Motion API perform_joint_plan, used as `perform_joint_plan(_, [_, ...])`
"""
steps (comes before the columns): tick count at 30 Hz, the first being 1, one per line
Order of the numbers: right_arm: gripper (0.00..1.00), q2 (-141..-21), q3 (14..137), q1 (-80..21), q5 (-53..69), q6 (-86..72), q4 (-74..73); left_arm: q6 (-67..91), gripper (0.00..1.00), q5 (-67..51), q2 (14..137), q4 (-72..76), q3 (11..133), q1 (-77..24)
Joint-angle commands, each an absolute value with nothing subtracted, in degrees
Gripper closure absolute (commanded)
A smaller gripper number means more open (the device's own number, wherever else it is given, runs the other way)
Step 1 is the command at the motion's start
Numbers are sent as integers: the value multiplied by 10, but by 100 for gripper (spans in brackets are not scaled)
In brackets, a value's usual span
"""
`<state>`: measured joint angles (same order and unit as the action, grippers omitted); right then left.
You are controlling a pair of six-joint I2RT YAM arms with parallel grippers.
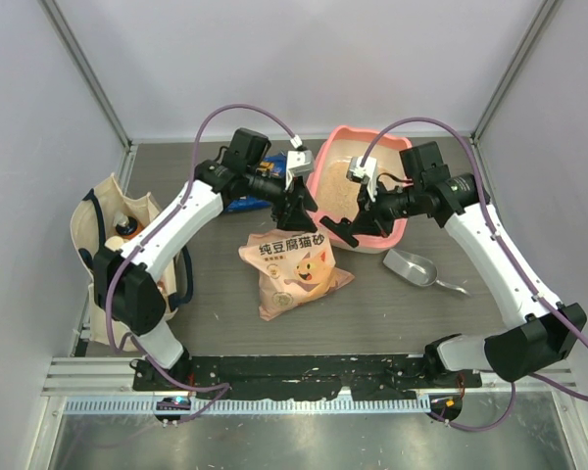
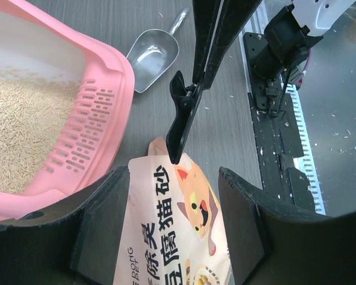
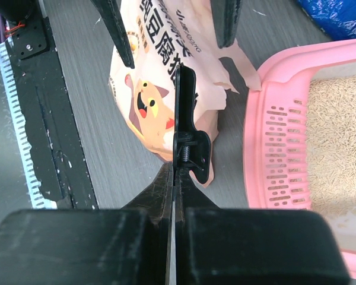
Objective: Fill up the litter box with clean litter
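Observation:
The pink litter box (image 1: 345, 134) stands at the back centre with pale clean litter (image 1: 335, 184) inside, also seen in the wrist views as litter box (image 2: 107, 77) with litter (image 2: 18, 130), and litter box (image 3: 279, 136) with litter (image 3: 338, 130). The cat-printed litter bag (image 1: 294, 264) lies in front of it. My left gripper (image 2: 173, 178) is open, its fingers in the air above the bag. My right gripper (image 3: 177, 172) is shut on a black clip (image 3: 187, 119), whose tip (image 2: 177, 148) points at the bag's top edge.
A metal scoop (image 1: 412, 266) lies right of the bag, in front of the litter box. A cream tote bag (image 1: 103, 220) stands at the left edge. A blue chip bag (image 1: 247, 204) lies behind the left arm. The arm bases and black rail run along the near edge.

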<state>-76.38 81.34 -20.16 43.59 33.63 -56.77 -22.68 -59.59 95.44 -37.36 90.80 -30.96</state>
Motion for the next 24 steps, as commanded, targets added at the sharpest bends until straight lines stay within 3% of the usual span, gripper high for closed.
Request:
perform_joint_plan(1, [98,-756,835,-208,434,320,-513,-243,38,-613,967,-393,940,-309])
perform_joint_plan(18, [98,-778,837,-233,430,302,-488,-212,60,-641,991,-384,957,-309])
perform_joint_plan(24, [98,-784,833,-234,432,287,-473,-212,91,-654,1005,-395,969,-310])
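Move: The black clip juts from the right fingers, its middle about 4 cm to that hand's left. From the left hand it lies roughly 6 cm right and 2 cm back, at nearly the same height. The litter bag is some 18 cm below the left hand, 3 cm back and 3 cm left; the litter box's middle is 17 cm ahead, 13 cm right, 20 cm down. The scoop lies about 20 cm right of the right hand, 24 cm below and nearly level forward. Moving about 2 cm left and 1 cm forward, the right hand keeps its shut grip and brings the free end of the clip towards the left gripper. The left hand eases roughly 1 cm down and 1 cm right to meet the clip, and closes its fingers from well open to nearly shut around that free end, coming to pinch it. ##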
